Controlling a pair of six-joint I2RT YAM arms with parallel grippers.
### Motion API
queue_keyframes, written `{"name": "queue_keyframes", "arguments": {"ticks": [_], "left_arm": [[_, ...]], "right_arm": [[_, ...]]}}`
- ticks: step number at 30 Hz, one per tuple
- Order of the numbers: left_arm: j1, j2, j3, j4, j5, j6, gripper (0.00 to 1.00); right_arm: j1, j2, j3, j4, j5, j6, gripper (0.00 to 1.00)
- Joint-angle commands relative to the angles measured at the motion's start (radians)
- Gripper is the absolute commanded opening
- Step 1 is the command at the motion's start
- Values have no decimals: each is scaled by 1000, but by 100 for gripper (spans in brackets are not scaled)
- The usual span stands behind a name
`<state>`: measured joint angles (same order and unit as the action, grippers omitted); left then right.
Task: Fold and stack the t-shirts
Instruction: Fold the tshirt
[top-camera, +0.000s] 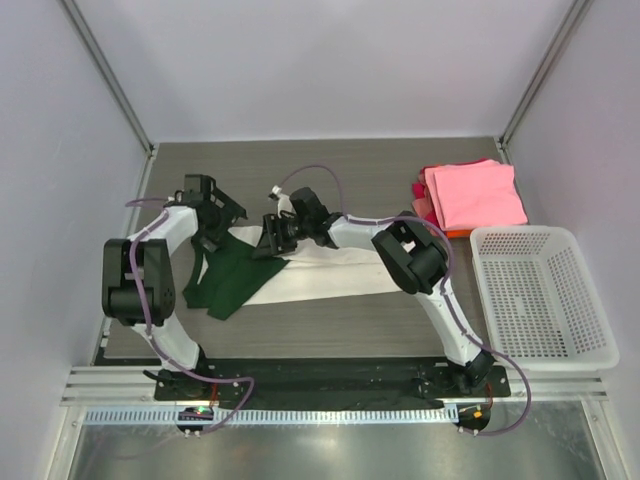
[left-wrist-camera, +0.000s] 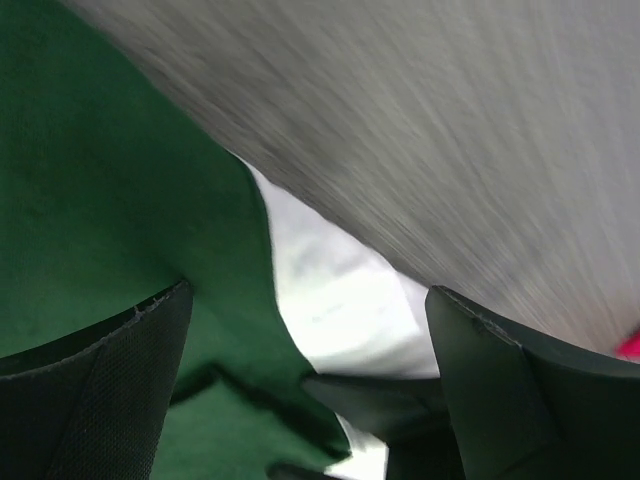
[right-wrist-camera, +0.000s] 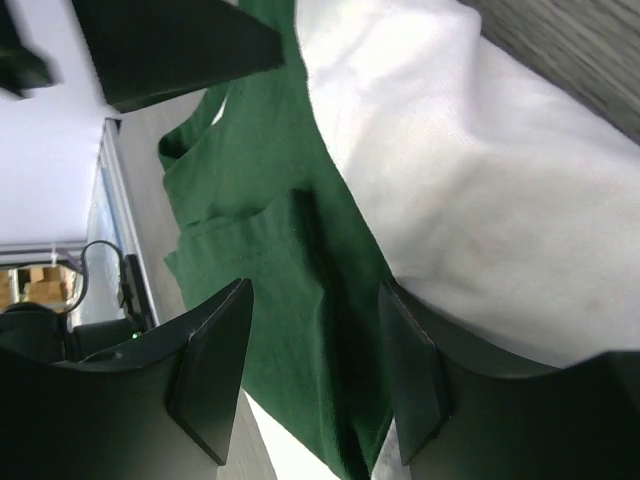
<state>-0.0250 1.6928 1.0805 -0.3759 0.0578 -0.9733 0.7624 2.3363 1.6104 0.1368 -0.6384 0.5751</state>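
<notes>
A cream-white t-shirt (top-camera: 330, 275) with dark green sleeves (top-camera: 232, 282) lies partly folded in a long band across the table's middle. My left gripper (top-camera: 212, 232) hovers at the shirt's far left corner, its jaws wide open over the seam between green sleeve (left-wrist-camera: 100, 180) and white body (left-wrist-camera: 340, 290), holding nothing. My right gripper (top-camera: 268, 240) is close beside it, jaws apart astride a raised fold of the green sleeve (right-wrist-camera: 300, 330), the pads not pressing it. A stack of folded pink, red and orange t-shirts (top-camera: 472, 195) sits at the back right.
A white plastic mesh basket (top-camera: 545, 240) stands at the right edge, just in front of the folded stack. White walls close in the table on the left, back and right. The two grippers are only a few centimetres apart.
</notes>
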Motion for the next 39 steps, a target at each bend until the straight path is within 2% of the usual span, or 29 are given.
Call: {"name": "queue_keyframes", "arguments": {"ticks": [1,4,7,14,17,18,20,27,30,31,33,34,37,39], "left_arm": [[20,65,71,-87,-44,-16,99],[51,125,126,-170,-162,-4,100],[50,165,150,-204,-206,4,100],[53,220,164,-204,-220,13,100],[50,225,168,-202,-216,15,100],[51,222,171,-202,-214,15,100],[51,209,173,-204,-217,16,100],[51,160,177,-210,-194,27,100],[51,114,179,-231,-205,39,100],[50,81,179,-238,-207,39,100],[50,45,170,-253,-208,38,100],[50,3,164,-258,-208,36,100],[50,-62,133,-274,-204,9,100],[51,-117,122,-305,-200,-11,100]], "right_arm": [[14,17,34,35,-56,14,60],[23,-26,-62,93,-115,35,59],[32,-101,-186,127,-164,34,59],[52,-307,-449,213,-271,16,59],[80,-406,-518,157,-300,-61,59],[86,-428,-527,65,-281,-133,59],[92,-481,-549,-2,-221,-175,59],[104,-503,-485,-55,-34,-178,63],[144,-497,-420,-167,124,-257,62],[178,-497,-397,-192,223,-276,62],[207,-499,-392,-206,302,-311,61],[241,-505,-394,-207,404,-328,60],[288,-503,-389,-210,529,-397,59],[350,-502,-391,-198,672,-467,58]]}}
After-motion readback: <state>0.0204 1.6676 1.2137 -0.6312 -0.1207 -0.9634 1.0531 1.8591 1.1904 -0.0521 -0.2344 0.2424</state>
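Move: The green part of the t-shirt has its middle about 7 cm back and 7 cm left of the right hand, 2 cm below. The white body lies some 5 cm back and 13 cm to that hand's right. For the left hand, the shirt's far-left green corner is roughly 5 cm left, 1 cm back and 4 cm down, with the green part's middle about 11 cm back and 2 cm right of it. Right hand, part-open, drags the green part back about 16 cm, then lifts; open left shifts 5 cm left, rising last. ##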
